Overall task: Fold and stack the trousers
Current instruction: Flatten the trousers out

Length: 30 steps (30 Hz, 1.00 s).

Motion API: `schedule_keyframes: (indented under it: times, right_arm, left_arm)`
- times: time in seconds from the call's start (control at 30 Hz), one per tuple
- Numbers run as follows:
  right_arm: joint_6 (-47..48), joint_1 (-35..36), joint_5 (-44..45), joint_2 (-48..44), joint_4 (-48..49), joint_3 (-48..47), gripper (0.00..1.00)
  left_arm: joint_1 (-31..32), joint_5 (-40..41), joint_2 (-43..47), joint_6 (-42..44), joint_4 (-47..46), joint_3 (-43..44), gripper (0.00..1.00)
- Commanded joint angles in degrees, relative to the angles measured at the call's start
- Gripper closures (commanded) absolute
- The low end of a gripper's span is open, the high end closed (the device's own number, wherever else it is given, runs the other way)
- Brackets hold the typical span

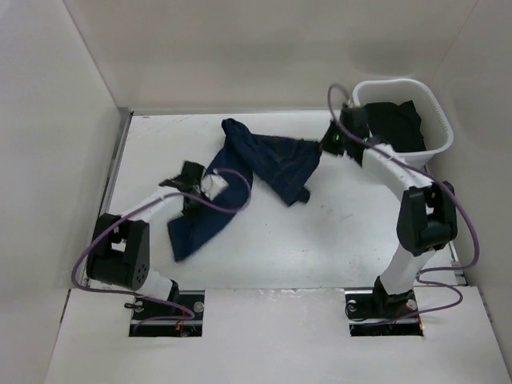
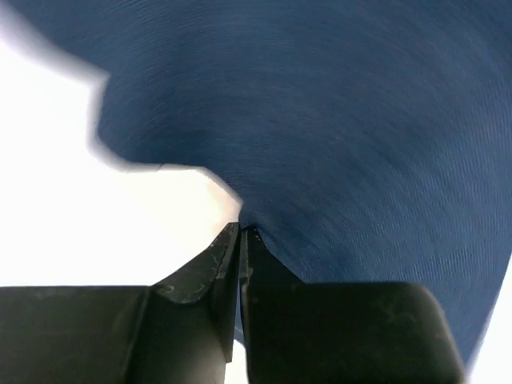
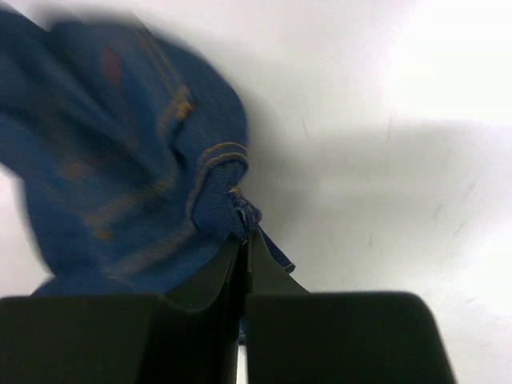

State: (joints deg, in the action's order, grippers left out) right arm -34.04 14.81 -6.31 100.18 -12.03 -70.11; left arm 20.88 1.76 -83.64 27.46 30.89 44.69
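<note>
The trousers point(image 1: 264, 164) are dark navy denim, crumpled across the middle of the white table, one leg trailing toward the near left. My left gripper point(image 1: 192, 196) is shut on an edge of that leg; in the left wrist view its jaws point(image 2: 242, 228) pinch the blue cloth point(image 2: 336, 128). My right gripper point(image 1: 324, 146) is shut on the trousers' right end, near the basket. The right wrist view has the jaws point(image 3: 244, 236) closed on a stitched seam of the trousers point(image 3: 136, 176).
A white basket point(image 1: 436, 108) stands at the back right corner with dark clothing point(image 1: 396, 128) in it. White walls close the table on three sides. The arm bases sit at the near edge.
</note>
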Motion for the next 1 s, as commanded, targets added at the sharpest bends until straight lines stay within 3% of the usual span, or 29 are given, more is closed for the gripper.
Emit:
schedule_keyframes:
  times: [0.0,0.13,0.23,0.33,0.53,0.7,0.73,0.8,0.83,0.9,0.97]
  right_arm:
    - [10.7,-3.2,2.0,-2.5,-2.7,-24.0,1.0]
    - [20.6,-4.6,4.5,1.2,-9.4,-49.5,1.0]
    - [23.8,-5.0,3.8,-1.6,-8.6,-53.8,1.0]
    - [25.4,-5.3,2.1,-10.1,-3.5,-43.5,1.0]
    - [24.9,-4.9,4.0,-28.1,4.9,-9.1,1.0]
    - [18.4,-6.5,4.5,-35.8,8.6,3.8,1.0]
    - [17.8,-7.0,3.2,-36.4,8.6,4.7,1.0]
    - [17.8,-7.3,1.7,-37.1,7.4,6.3,1.0]
    - [17.9,-7.3,1.6,-37.5,6.8,7.1,1.0]
    - [17.9,-7.3,1.7,-38.3,5.9,8.7,1.0]
    - [17.9,-7.1,1.7,-39.0,5.9,10.0,1.0]
  left_arm:
    - [-13.2,10.7,-0.9,9.5,-13.3,11.3,1.0]
    - [-25.5,11.8,-4.0,15.6,-18.4,29.7,1.0]
    - [-30.0,11.7,-4.3,20.0,-22.4,36.1,1.0]
    - [-32.4,10.6,-2.6,25.8,-26.3,33.7,1.0]
    - [-32.1,5.5,4.0,34.6,-28.9,12.8,0.99]
    - [-31.6,7.8,6.8,41.3,-33.9,-0.8,0.97]
    - [-31.0,8.0,7.5,44.1,-30.4,-3.5,0.9]
    - [-30.4,6.4,10.0,48.2,-23.0,-6.9,0.61]
    - [-30.7,4.2,11.9,48.5,-19.5,-7.3,0.41]
    - [-31.0,-0.4,14.3,44.6,-14.2,-2.9,0.28]
    - [-31.4,-2.6,12.5,37.4,-10.8,4.6,0.26]
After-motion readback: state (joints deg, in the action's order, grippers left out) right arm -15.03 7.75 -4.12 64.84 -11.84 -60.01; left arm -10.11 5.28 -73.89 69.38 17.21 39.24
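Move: The trousers lie bunched across the middle, one leg already pinched in the left hand and the upper end in the right. The left table edge, towards which that leg goes, is some 24 cm to the left hand's left and level with it; its leg end trails about 10 cm back and 5 cm left. The basket stands about 20 cm to the right hand's right and 3 cm ahead; a loose denim corner lies 14 cm back and 7 cm left. The trousers are flung up and pulled apart by both hands. The left swings up nearly 30 cm, forward and left, then down and back, opening late to let the leg go near the left edge; the right whips up about 40 cm and slightly forward, comes halfway down and back while drifting right, its grip kept. Both hands pitch up, then partly return. ##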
